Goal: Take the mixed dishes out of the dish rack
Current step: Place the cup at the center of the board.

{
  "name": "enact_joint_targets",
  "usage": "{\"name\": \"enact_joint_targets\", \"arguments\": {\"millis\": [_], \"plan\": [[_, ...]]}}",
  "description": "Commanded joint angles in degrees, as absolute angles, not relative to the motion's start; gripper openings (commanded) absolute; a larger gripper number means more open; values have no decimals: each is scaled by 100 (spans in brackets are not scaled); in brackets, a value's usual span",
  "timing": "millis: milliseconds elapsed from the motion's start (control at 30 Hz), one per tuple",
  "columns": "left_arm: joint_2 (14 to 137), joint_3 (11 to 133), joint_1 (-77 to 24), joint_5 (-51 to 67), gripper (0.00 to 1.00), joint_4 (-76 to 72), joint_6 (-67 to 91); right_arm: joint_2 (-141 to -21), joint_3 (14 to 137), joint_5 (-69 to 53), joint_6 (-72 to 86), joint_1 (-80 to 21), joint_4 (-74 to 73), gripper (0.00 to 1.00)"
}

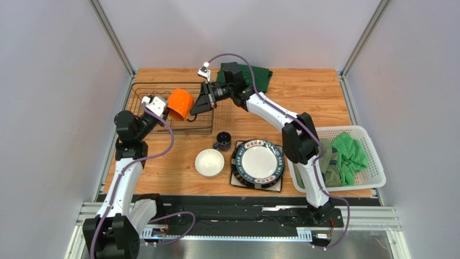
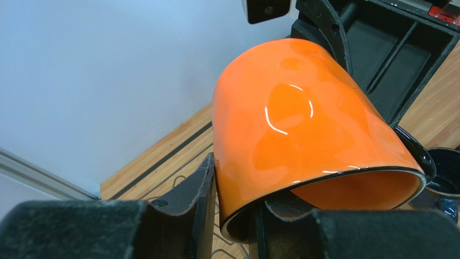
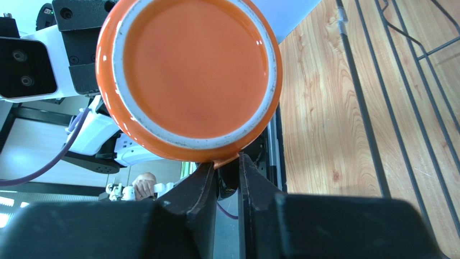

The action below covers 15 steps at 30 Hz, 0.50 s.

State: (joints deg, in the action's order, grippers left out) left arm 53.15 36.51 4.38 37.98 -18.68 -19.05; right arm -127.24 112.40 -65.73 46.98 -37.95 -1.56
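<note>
The orange mug (image 1: 180, 104) hangs on its side above the dish rack (image 1: 156, 86), held from both ends. My left gripper (image 1: 169, 113) is shut on its rim, one finger outside the wall and one inside (image 2: 237, 189). From the right, my right gripper (image 1: 193, 105) pinches the mug's handle between its fingertips (image 3: 225, 163), below the mug's base (image 3: 189, 70). On the table in front of the rack stand the dark blue mug (image 1: 223, 141), the small white bowl (image 1: 209, 162) and the round dark-rimmed plate (image 1: 258, 161). A square dark edge (image 1: 236, 182) shows under that plate.
A white slatted basket (image 1: 372, 156) with green cloths sits at the right edge of the table. A dark green cloth (image 1: 260, 75) lies at the back behind the right arm. The rack's wires (image 3: 399, 81) run well below the right gripper.
</note>
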Motion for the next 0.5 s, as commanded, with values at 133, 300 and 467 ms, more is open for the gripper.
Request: {"name": "enact_joint_targets", "arguments": {"millis": [133,300,467], "plan": [[5054,3674,395,3964,0,-1951,-1898,-12384,11443,-6996,4939,-3832,562,35],[4992,3612,396,3867,0,-2012,-1855,-12384,11426,-7066,4913,-3823,536,48],[4896,3630,404,3736,0,-1995,-1811,-12366,11443,-7005,4676,-3806,282,59]]}}
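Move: The orange cup hangs between the hands over the dish rack's near part, its middle about 4 cm right of the left hand and 3 cm ahead, nearly level; from the right hand it is some 4 cm left and 3 cm ahead. From the left hand, the rack's middle lies about 12 cm ahead and 4 cm left, the dark cup 18 cm right and 5 cm back, the white bowl 14 cm right and 12 cm back, all roughly 20 cm below. The orange cup's handle is let go by the right fingers, which spread from nearly shut to about half open around it, while that hand eases back and up about 1 cm each and turns slightly counter-clockwise. The left hand keeps its pinch on the cup's rim, one finger inside and one outside, rising a bit under 1 cm and edging back. ##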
